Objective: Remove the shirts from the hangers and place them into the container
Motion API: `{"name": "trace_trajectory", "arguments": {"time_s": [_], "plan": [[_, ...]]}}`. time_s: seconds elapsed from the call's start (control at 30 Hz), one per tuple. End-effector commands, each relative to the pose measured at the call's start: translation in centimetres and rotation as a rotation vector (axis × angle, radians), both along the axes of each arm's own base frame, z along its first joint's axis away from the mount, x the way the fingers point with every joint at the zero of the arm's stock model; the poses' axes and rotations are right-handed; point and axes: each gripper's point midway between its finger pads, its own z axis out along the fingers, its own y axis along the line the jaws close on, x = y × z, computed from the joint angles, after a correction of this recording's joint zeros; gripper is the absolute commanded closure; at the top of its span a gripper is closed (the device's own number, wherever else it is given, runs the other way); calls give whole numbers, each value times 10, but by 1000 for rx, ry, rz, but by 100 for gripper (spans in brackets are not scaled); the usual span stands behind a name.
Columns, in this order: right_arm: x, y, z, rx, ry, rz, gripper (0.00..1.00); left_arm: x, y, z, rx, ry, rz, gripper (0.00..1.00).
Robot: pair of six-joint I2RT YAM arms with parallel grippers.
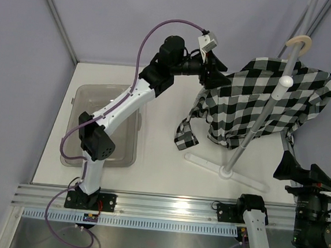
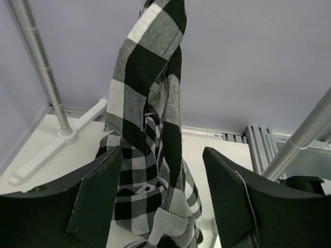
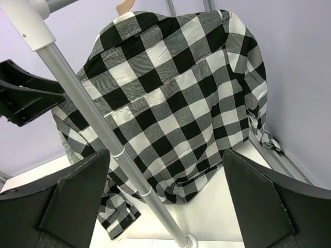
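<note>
The black-and-white check shirt (image 1: 260, 100) hangs on the beige hanger, whose hook (image 1: 301, 42) sits over the stand's top. My left gripper (image 1: 211, 76) is at the shirt's left edge, well above the table. In the left wrist view a hanging fold of the shirt (image 2: 150, 103) runs down between the fingers (image 2: 98, 196) of that gripper (image 2: 159, 153); the jaws stand apart with gaps on both sides of the cloth. My right gripper (image 1: 287, 166) is at the right, open and empty (image 3: 164, 153), facing the shirt's back (image 3: 170, 98). The clear tub (image 1: 81, 96) lies at the left.
The grey stand pole (image 1: 259, 117) with its white knob (image 1: 286, 81) slants in front of the shirt; its white base (image 1: 226, 171) lies on the table. The pole (image 3: 103, 129) crosses the right wrist view. The left arm's links pass over the tub.
</note>
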Motion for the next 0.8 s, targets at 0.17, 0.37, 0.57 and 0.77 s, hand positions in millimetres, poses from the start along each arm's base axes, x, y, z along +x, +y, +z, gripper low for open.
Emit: {"name": "trace_trajectory", "arguments": {"time_s": [0.17,0.37,0.57,0.77], "plan": [[-9,-3,7,-33,-29,-17,1,-6,-8,4,-25,-3,-93,41],[-3,0,2,-23,-15,-4,1,-9,-9,4,-36,7,-118,100],[-5,-2,3,-27,-12,-14,1,-34,-18,21,-83,-31,-242,100],[-1,0,0,-25,0,0,1,-37,-29,35,-123,-62,-305,100]]}}
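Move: My left hand points to my right with its fingers part open. The checkered shirt's near shoulder edge is about 3 cm to the right of it, 3 cm lower and straight in line. The hanger's hook is some 15 cm to the right, level in reach and about 15 cm higher; the top of the stand's front pole is roughly 12 cm back, 12 cm to the right and 13 cm higher. From my waiting right hand, that shirt edge is about 26 cm ahead, 24 cm to the left and 3 cm lower. I sink my left hand about 3 cm, easing a little to the right, so the shirt's shoulder edge comes between my fingers, then shut them and pinch the cloth. Keeping that grip, I carry on to the right, towards the hanger side, by about 2 cm, edging back and slightly up while the hand turns some 10 degrees clockwise. ##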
